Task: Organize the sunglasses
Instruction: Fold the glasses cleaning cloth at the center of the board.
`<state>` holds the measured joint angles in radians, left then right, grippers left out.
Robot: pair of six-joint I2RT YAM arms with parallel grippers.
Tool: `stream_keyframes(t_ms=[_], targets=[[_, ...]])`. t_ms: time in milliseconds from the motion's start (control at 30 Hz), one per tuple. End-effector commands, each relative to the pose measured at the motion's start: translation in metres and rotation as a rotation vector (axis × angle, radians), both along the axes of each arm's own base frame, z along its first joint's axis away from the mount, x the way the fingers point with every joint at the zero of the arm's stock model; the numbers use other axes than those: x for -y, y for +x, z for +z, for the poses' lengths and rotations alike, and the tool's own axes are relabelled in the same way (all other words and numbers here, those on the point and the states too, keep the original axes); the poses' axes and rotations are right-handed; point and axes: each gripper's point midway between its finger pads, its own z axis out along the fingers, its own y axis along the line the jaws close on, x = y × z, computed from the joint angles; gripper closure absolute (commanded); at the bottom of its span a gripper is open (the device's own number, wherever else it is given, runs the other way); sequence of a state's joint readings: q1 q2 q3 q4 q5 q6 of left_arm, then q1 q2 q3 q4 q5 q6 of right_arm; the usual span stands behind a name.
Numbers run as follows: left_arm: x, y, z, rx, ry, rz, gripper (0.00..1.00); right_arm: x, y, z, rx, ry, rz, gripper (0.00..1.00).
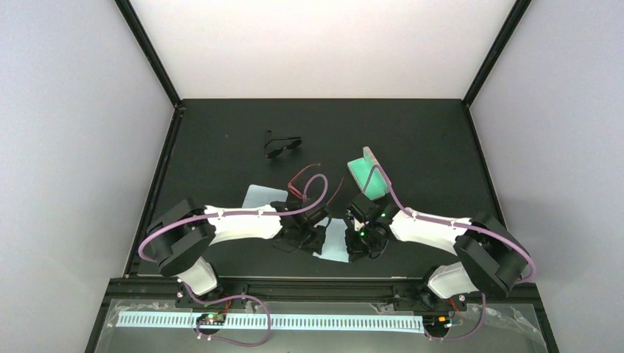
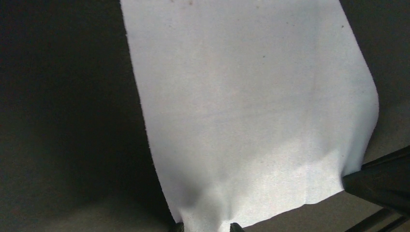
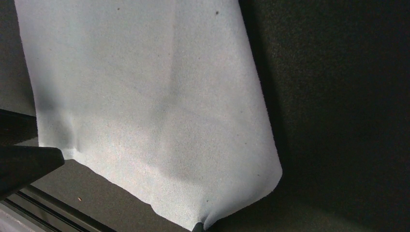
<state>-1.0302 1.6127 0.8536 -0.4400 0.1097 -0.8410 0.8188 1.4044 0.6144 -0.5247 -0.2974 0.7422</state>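
The sunglasses (image 1: 297,184), thin and red-framed, lie open on the black table just beyond my left wrist, partly crossed by its purple cable. Both grippers meet over a pale cloth (image 1: 332,237) near the table's front. My left gripper (image 2: 208,228) has its two fingertips apart, with the cloth's (image 2: 251,111) puckered near edge lying between them. My right gripper (image 3: 198,228) is shut, pinching a corner of the same cloth (image 3: 150,101), which wrinkles toward the tip. Neither gripper touches the sunglasses.
A black dark-lensed pair (image 1: 283,145) sits farther back. A green case (image 1: 368,175) stands open beside my right wrist. A second pale cloth (image 1: 261,197) lies under my left forearm. The metal rail (image 1: 316,283) runs along the near edge.
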Motion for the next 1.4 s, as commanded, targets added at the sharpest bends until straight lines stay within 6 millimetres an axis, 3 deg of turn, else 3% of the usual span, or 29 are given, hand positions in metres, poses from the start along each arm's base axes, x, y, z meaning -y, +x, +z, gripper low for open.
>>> stream_keyframes(t_ms=[0, 233, 367, 633, 867, 1100, 1367], targets=[[0.014, -0.007, -0.005, -0.034, -0.034, -0.044, 0.78, 0.02, -0.01, -0.02, -0.009, -0.097, 0.006, 0.99], [0.015, -0.009, -0.01, -0.048, -0.021, -0.048, 0.84, 0.021, -0.01, -0.02, -0.006, -0.096, -0.002, 0.99], [0.011, -0.005, -0.012, -0.028, 0.005, -0.031, 0.98, 0.022, -0.011, -0.021, -0.008, -0.096, -0.003, 0.99], [0.008, -0.002, -0.01, -0.014, 0.023, -0.024, 0.98, 0.021, -0.011, -0.017, -0.007, -0.09, 0.002, 0.99], [0.002, -0.002, 0.022, 0.016, -0.019, -0.002, 0.98, 0.012, 0.002, 0.007, 0.018, -0.092, 0.005, 0.99], [0.005, 0.019, 0.07, 0.092, -0.034, 0.045, 0.99, 0.009, 0.022, 0.038, 0.068, -0.14, -0.038, 0.99], [0.0, 0.042, 0.096, 0.125, -0.041, 0.096, 0.98, 0.001, 0.053, 0.075, 0.147, -0.154, -0.052, 0.99]])
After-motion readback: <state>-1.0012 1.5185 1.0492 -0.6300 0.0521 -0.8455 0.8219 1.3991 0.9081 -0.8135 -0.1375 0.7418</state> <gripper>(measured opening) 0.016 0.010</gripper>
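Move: The cleaning cloth lies between the hands: its middle is about 5 cm ahead and 4 cm right of the left hand, and 5 cm ahead and 5 cm left of the right hand, about 1 cm lower. The red glasses are some 18 cm straight ahead of the left hand, and the second cloth is about 13 cm ahead and 15 cm to its left. The open green-lined case stands roughly 22 cm ahead and 6 cm right of the right hand. The left fingers, parted around the cloth's near edge, slide about 1 cm right and shut to pinch it, while the right hand stays still and keeps its pinch on the near right corner. Then both rise together, 6 to 8 cm, going 3 to 4 cm forward towards the red glasses, fingertips tilting slightly forward. ##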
